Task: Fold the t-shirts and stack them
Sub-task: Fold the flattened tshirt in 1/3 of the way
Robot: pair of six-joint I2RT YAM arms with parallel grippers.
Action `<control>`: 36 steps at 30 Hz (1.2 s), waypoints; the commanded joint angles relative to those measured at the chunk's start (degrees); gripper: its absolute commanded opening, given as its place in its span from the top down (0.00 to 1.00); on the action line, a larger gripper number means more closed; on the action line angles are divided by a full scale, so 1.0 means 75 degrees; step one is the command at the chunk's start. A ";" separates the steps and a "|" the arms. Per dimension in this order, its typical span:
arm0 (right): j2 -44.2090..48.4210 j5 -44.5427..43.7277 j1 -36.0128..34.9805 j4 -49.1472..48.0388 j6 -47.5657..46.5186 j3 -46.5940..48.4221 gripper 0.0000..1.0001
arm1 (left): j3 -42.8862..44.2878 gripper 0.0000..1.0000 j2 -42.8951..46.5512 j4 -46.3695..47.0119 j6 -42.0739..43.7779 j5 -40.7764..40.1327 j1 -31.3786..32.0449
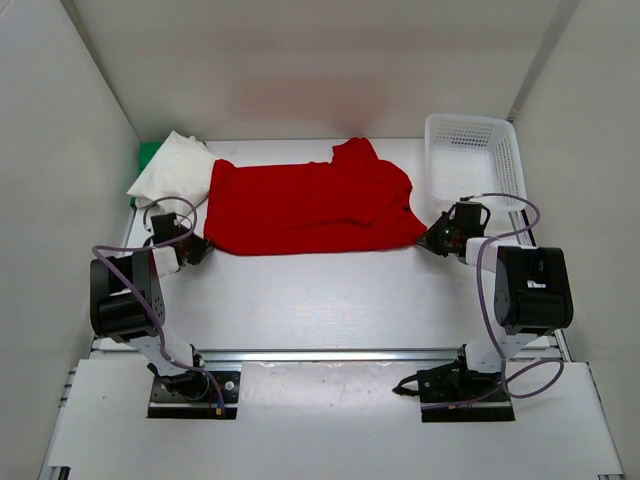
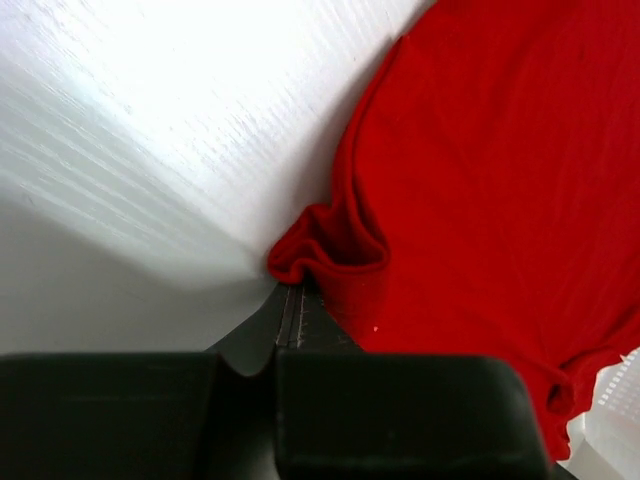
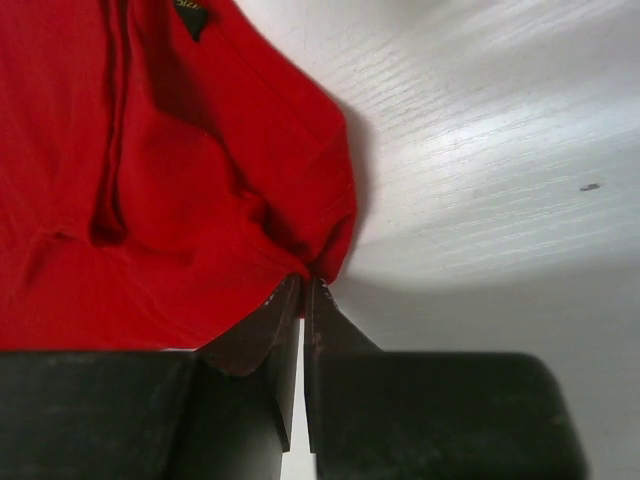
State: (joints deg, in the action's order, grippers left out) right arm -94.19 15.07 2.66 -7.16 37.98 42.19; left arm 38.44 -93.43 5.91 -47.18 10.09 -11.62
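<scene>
The red t-shirt lies spread across the middle of the table, partly folded. My left gripper is shut on its near left corner, and the cloth bunches at the fingertips. At the other end my right gripper is shut on the near right corner. The white t-shirt lies folded at the back left, and the green t-shirt peeks out from under it.
A white mesh basket stands at the back right, just behind my right arm. White walls close in the table on the left, back and right.
</scene>
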 commanded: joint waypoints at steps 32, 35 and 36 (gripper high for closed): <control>0.7578 -0.0438 0.1239 0.5150 0.0001 -0.2651 0.63 | -0.1939 0.35 0.5777 -0.5252 0.1228 -0.0382 -0.1147; 0.7368 -0.0428 0.1345 0.5150 -0.0305 -0.1938 0.40 | -0.1168 0.10 0.5742 -0.5603 0.1426 -0.0921 -0.0715; 0.7310 -0.0358 0.1310 0.5069 -0.0491 -0.1668 0.37 | -0.0769 0.13 0.5731 -0.5756 0.1485 -0.1143 -0.0469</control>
State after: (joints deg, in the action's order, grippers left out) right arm -38.81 13.82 12.23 30.41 38.30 23.97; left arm 25.52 -51.07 -33.41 -37.76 6.87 -18.55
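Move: My left hand already pinches the near left corner of the red t-shirt, just above the table, and the bare table spot it is taken to lies about 17 cm straight back. The shirt's middle is some 33 cm right and 13 ahead of this hand, the white t-shirt about 10 left and 23 ahead. From my right hand, still pinching the near right corner, the bare table spot is also about 17 cm back, 2 right; the basket is roughly 28 ahead and 16 right. With both hands still pinching its near corners, I drag the red t-shirt back towards my bases, about 17 cm, low over the table. My hands spread on the way, each swinging outward by about 3 cm, my left easing back in later. At the end I open both grippers, let go of the corners and start to rise. ##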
